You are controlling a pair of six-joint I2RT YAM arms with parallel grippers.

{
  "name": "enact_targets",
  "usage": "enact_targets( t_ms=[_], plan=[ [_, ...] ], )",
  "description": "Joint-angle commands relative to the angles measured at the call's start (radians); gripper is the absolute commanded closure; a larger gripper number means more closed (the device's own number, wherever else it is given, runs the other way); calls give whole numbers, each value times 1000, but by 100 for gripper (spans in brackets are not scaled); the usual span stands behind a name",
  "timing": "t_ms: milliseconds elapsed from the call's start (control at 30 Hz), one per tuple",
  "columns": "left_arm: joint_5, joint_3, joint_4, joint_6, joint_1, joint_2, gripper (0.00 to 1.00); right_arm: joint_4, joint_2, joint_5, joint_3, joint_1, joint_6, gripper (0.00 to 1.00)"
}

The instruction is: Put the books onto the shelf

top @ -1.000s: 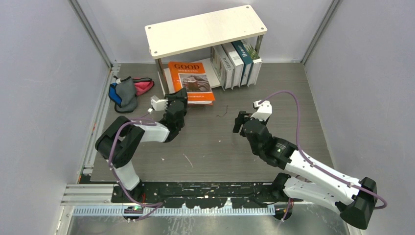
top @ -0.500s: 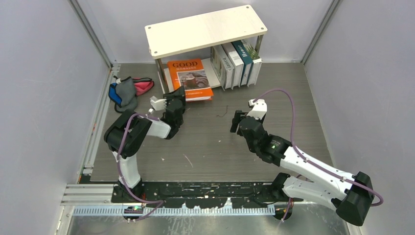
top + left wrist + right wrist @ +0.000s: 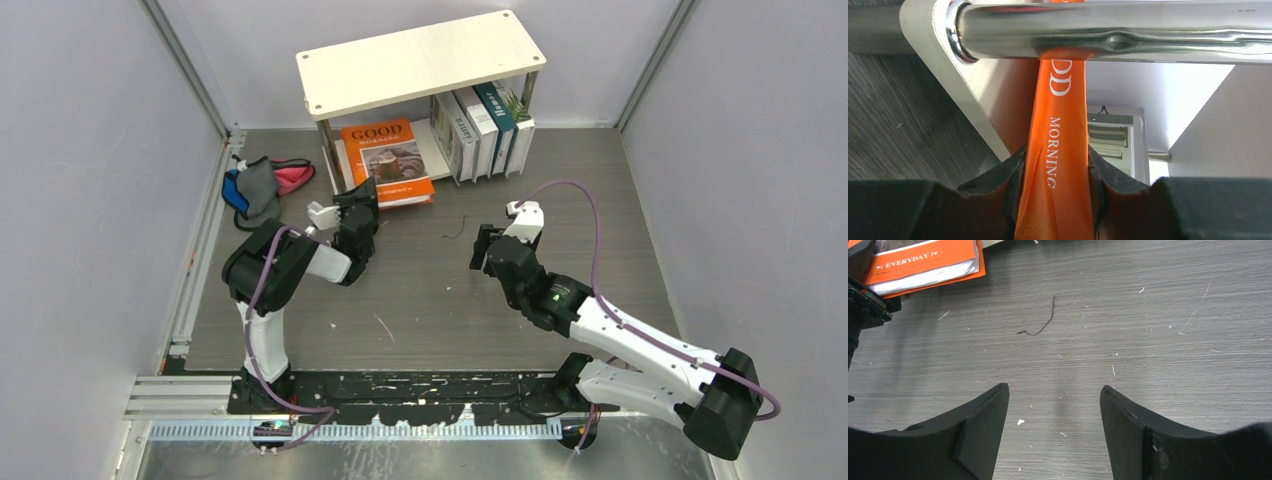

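Observation:
The orange "GOOD MORNING" book (image 3: pixel 388 158) lies flat, its far part on the lower board of the cream shelf (image 3: pixel 420 58) and its near end sticking out over the table. My left gripper (image 3: pixel 360 202) is shut on the book's near left edge. In the left wrist view the orange spine (image 3: pixel 1058 150) is squeezed between both fingers, with a silver shelf post (image 3: pixel 1113 30) across the top. Several other books (image 3: pixel 482 130) stand upright on the lower tier at the right. My right gripper (image 3: pixel 487 250) hovers open over bare table (image 3: pixel 1054 390), holding nothing.
A blue, grey and pink cloth bundle (image 3: pixel 262 185) lies at the table's left edge. A thin black thread (image 3: pixel 1040 320) lies on the wood between the arms. The orange book's corner (image 3: pixel 923 262) shows at the top left of the right wrist view. Grey walls enclose the table.
The orange book has slid a little farther under the shelf's top board, pushed by my left gripper. My right arm has shifted slightly left and stayed open.

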Motion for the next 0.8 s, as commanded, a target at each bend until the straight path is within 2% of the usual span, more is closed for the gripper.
enact_targets(
  t_ms=[0, 167, 200, 267, 433, 767],
  plan=[
    [-26, 23, 103, -16, 7, 15, 60, 16, -12, 3, 44, -6, -12, 28],
    [-24, 24, 113, -5, 7, 18, 49, 8, -15, 1, 46, -8, -15, 28],
    [-21, 22, 114, -3, 6, 16, 37, 8, -15, 0, 46, -8, -15, 28],
    [-16, 20, 117, 3, 6, 15, 21, 7, -15, -2, 49, -8, -15, 28],
    [-10, 8, 118, 13, 6, 5, 10, 7, -14, -6, 56, -7, -16, 28],
    [6, -45, 119, 33, 5, -32, 8, 8, -24, -16, 58, -7, -24, 28]
  ],
)
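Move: The left hand already holds the orange book by its near left corner, one finger over it and one under. The book's middle lies about 10 cm ahead and 5 cm to the right, roughly at hand height. The shelf's left front post stands some 4 cm ahead and 6 cm to the left; the ianra book is about 10 cm ahead and 18 cm to the right, slightly higher. From the right hand, the orange book is roughly 28 cm ahead, 25 cm left and 5 cm lower. The left fingers let go of the orange book's near left corner, spreading from about a third open to almost fully open, the upper one coming clear of the cover and the lower one staying beneath. The left hand holds its place beside the shelf's front post, sideways roll unchanged, and only at the very end eases down and back by about half a centimetre. ##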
